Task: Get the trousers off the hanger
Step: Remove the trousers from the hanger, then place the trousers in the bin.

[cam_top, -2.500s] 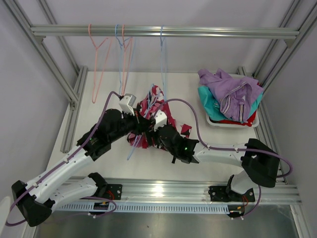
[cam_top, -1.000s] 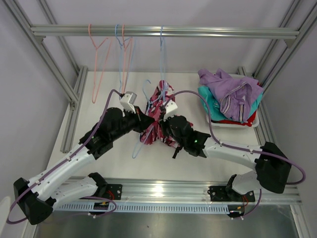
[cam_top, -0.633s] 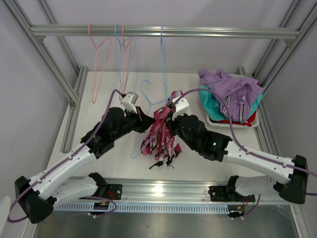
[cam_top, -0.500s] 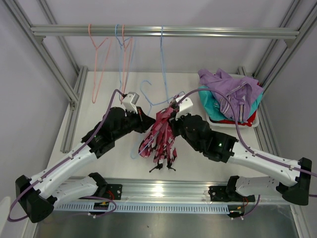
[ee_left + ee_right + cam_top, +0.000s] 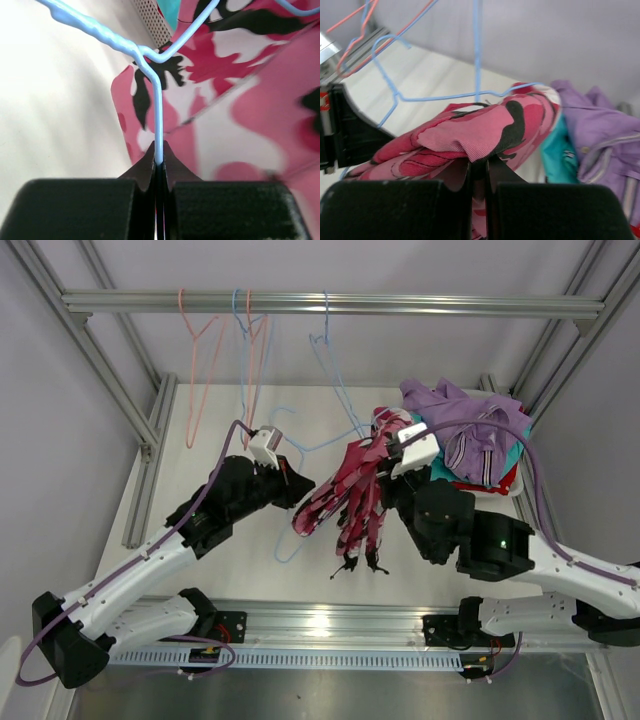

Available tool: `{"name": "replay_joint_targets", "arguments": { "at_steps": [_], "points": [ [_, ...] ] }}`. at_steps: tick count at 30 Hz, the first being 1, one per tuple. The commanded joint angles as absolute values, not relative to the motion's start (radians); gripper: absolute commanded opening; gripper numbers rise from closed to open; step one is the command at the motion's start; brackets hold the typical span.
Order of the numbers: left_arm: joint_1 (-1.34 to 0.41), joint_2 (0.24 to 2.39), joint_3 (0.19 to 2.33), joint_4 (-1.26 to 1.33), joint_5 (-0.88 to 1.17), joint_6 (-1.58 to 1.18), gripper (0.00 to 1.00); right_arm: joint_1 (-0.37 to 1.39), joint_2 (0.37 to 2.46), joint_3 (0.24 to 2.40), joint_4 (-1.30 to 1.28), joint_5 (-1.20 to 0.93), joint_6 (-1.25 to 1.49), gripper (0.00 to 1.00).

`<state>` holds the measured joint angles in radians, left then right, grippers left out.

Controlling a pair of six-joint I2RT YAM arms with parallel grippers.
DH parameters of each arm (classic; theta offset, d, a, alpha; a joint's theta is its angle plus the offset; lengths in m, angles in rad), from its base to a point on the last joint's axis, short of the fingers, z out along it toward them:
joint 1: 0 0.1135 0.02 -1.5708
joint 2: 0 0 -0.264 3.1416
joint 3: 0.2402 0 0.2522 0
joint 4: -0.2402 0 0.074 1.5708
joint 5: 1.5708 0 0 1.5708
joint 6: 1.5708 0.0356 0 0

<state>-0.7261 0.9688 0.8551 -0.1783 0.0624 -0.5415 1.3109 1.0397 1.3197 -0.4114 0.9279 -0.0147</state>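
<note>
The pink camouflage trousers [image 5: 352, 490] hang bunched in the air over the table's middle. My right gripper [image 5: 388, 458] is shut on a fold at their upper end [image 5: 485, 131], close to the basket. My left gripper [image 5: 298, 490] is shut on the thin wire of a light blue hanger [image 5: 305, 447], clamped between the fingertips [image 5: 158, 159]. In the left wrist view the hanger [image 5: 158, 110] rises in front of the trousers [image 5: 240, 125]. One hanger arm [image 5: 445, 96] still runs along the top of the cloth. The trouser legs dangle below toward the table.
A white basket [image 5: 430, 486] at the back right holds lilac trousers [image 5: 470, 425] over teal and red ones. A metal rail [image 5: 400, 305] across the back carries a pink hanger [image 5: 195, 370], a blue and orange pair [image 5: 250, 350] and a blue hanger [image 5: 330, 360].
My right gripper has swung right and up toward the basket, dragging the camouflage trousers along the hanger. The left gripper has held the hanger nearly still.
</note>
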Motion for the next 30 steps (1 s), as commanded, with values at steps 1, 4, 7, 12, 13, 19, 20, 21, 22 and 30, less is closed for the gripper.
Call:
{"name": "replay_joint_targets", "arguments": {
  "at_steps": [1, 4, 7, 12, 13, 19, 20, 21, 22, 30],
  "points": [
    [-0.729, 0.966, 0.899, -0.166, 0.075, -0.526, 0.0, 1.367, 0.982, 1.404, -0.24, 1.264, -0.182, 0.0],
    [-0.73, 0.965, 0.9, -0.167, 0.077, -0.528, 0.0, 1.379, 0.944, 1.379, -0.088, 1.402, -0.32, 0.0],
    [-0.73, 0.965, 0.9, -0.167, 0.075, -0.526, 0.0, 1.361, 0.907, 1.352, 0.078, 1.463, -0.455, 0.0],
    [-0.73, 0.965, 0.904, -0.169, 0.086, -0.522, 0.01, 1.18, 0.899, 1.4, 0.037, 1.44, -0.465, 0.0],
    [-0.73, 0.966, 0.904, -0.169, 0.084, -0.522, 0.0, 1.16, 0.9, 1.416, 0.02, 1.434, -0.451, 0.0],
    [-0.73, 0.963, 0.907, -0.17, 0.092, -0.525, 0.0, 1.049, 0.845, 1.482, -0.055, 1.433, -0.423, 0.0],
    [-0.73, 0.963, 0.907, -0.17, 0.094, -0.523, 0.0, 1.039, 0.835, 1.482, -0.057, 1.431, -0.416, 0.0],
    [-0.73, 0.963, 0.908, -0.169, 0.094, -0.525, 0.0, 1.031, 0.824, 1.482, -0.063, 1.434, -0.414, 0.0],
    [-0.73, 0.965, 0.907, -0.169, 0.097, -0.523, 0.01, 1.02, 0.813, 1.486, -0.063, 1.439, -0.416, 0.0],
    [-0.73, 0.965, 0.907, -0.169, 0.109, -0.529, 0.0, 0.991, 0.756, 1.514, -0.081, 1.46, -0.446, 0.0]
  ]
}}
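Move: The basket with its clothes heap lies about 33 cm ahead of the right gripper, which already holds the pink patterned trousers, and some 24 cm to its right and 33 cm below. The hanger held by the left gripper has its middle roughly 10 cm ahead of the right gripper, 8 cm left and 17 cm lower; an empty blue hanger hangs about 32 cm ahead, 6 cm left and 10 cm below. From the left gripper the basket is some 30 cm ahead, 36 cm right and 18 cm down. Sweep the right gripper to the right by about 27 cm while raising it some 10 cm, keeping the pinch on the trousers and drawing them away from the held hanger; swing the wrist clockwise nearly 50 degrees as you go, so the fingers turn from the hanger towards the right wall. Hold the left gripper nearly still, still shut on the hanger. ##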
